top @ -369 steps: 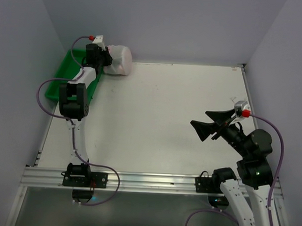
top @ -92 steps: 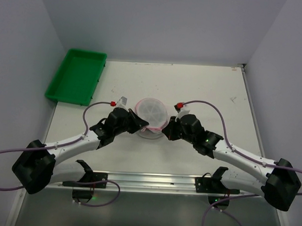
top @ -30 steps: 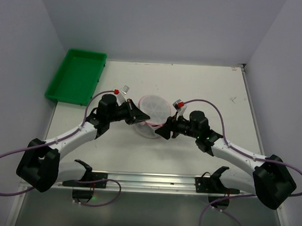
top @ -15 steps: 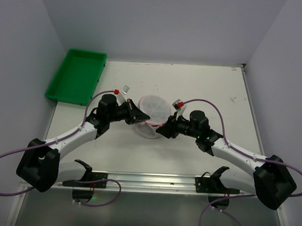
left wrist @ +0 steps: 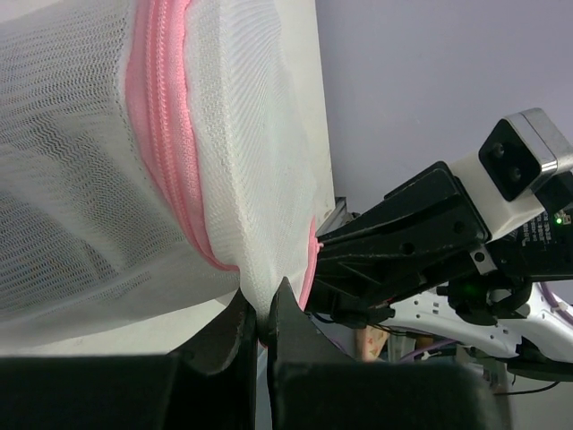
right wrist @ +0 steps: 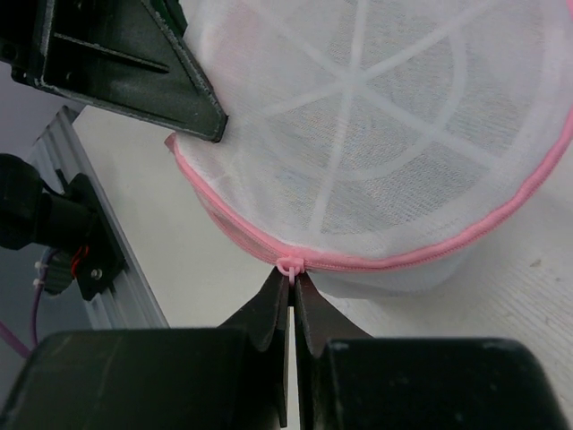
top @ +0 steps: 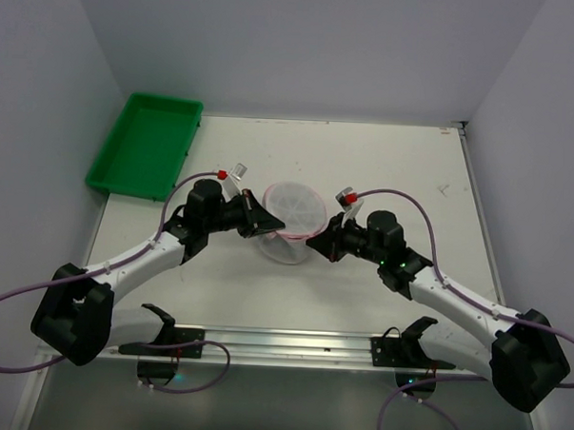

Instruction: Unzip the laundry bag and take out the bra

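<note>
The laundry bag (top: 295, 213) is a round white mesh drum with pink zipper trim, sitting mid-table between both arms. My left gripper (top: 264, 225) is shut on a fold of the bag's mesh wall (left wrist: 260, 269) at its left side. My right gripper (top: 314, 243) is shut on the small pink zipper pull (right wrist: 290, 267) at the bag's front right rim. The zipper (right wrist: 421, 255) runs closed along the rim in the right wrist view. The bra is hidden inside the mesh.
A green plastic tray (top: 145, 144) stands at the back left of the table. The metal rail (top: 281, 343) runs along the near edge by the arm bases. Walls close in the left, right and back.
My right gripper has come down and to the left and closed from open onto the zipper pull. The left gripper has moved from the back left to mid-table and is shut on the mesh.
</note>
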Robot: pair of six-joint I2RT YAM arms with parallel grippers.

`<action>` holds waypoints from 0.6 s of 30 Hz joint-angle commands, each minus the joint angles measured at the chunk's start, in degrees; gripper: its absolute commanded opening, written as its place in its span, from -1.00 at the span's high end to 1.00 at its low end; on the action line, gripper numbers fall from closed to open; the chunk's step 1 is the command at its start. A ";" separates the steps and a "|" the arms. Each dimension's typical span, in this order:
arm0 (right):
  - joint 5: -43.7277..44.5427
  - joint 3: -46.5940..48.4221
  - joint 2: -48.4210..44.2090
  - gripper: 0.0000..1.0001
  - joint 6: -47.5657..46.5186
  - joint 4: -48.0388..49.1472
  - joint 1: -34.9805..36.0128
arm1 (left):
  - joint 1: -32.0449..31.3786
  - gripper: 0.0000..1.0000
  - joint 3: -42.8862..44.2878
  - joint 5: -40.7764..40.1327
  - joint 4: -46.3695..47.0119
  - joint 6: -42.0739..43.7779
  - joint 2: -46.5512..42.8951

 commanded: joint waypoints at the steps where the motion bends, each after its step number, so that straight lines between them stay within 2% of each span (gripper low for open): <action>1: 4.77 1.73 -1.66 1.00 -2.05 -3.91 -1.60 | 0.17 1.00 1.06 2.19 -0.21 3.06 -1.22; 7: 10.39 3.04 -3.86 1.00 -2.84 -11.90 -2.74 | 0.87 1.00 1.50 1.40 -5.03 7.63 -2.18; 11: 17.25 5.06 -3.25 1.00 -2.13 -19.19 -3.70 | 2.19 1.00 2.55 3.50 -8.28 11.93 -1.31; 14: 15.15 6.38 -2.72 1.00 -1.78 -20.35 -3.71 | 2.72 1.00 6.59 3.59 -11.80 17.73 1.06; 18: 9.97 6.65 -2.02 1.00 1.55 -17.37 -3.44 | 2.81 1.00 15.63 1.84 -19.27 25.12 10.87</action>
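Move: The zip pull of the laundry bag is already pinched in the right fingertips; the right-hand bend of the zip, where it is headed, lies about 4 cm ahead and 4 cm right, a little lower. The bag's middle is roughly 5 cm ahead, 4 cm left and 4 cm below that hand. From the left hand, already gripping the bag's mesh edge, the zip pull is some 3 cm back, 7 cm right and slightly below. The zip pull, still pinched, is drawn by the right hand about 4 cm to the right with some 2 cm forward and a little down, away from the left hand, the wrist swinging some 10 degrees clockwise before the hand eases to a stop. The left hand keeps its closed grip on the mesh, sinks about 2 cm, then edges forward at the end while tilting roughly 10 degrees. ##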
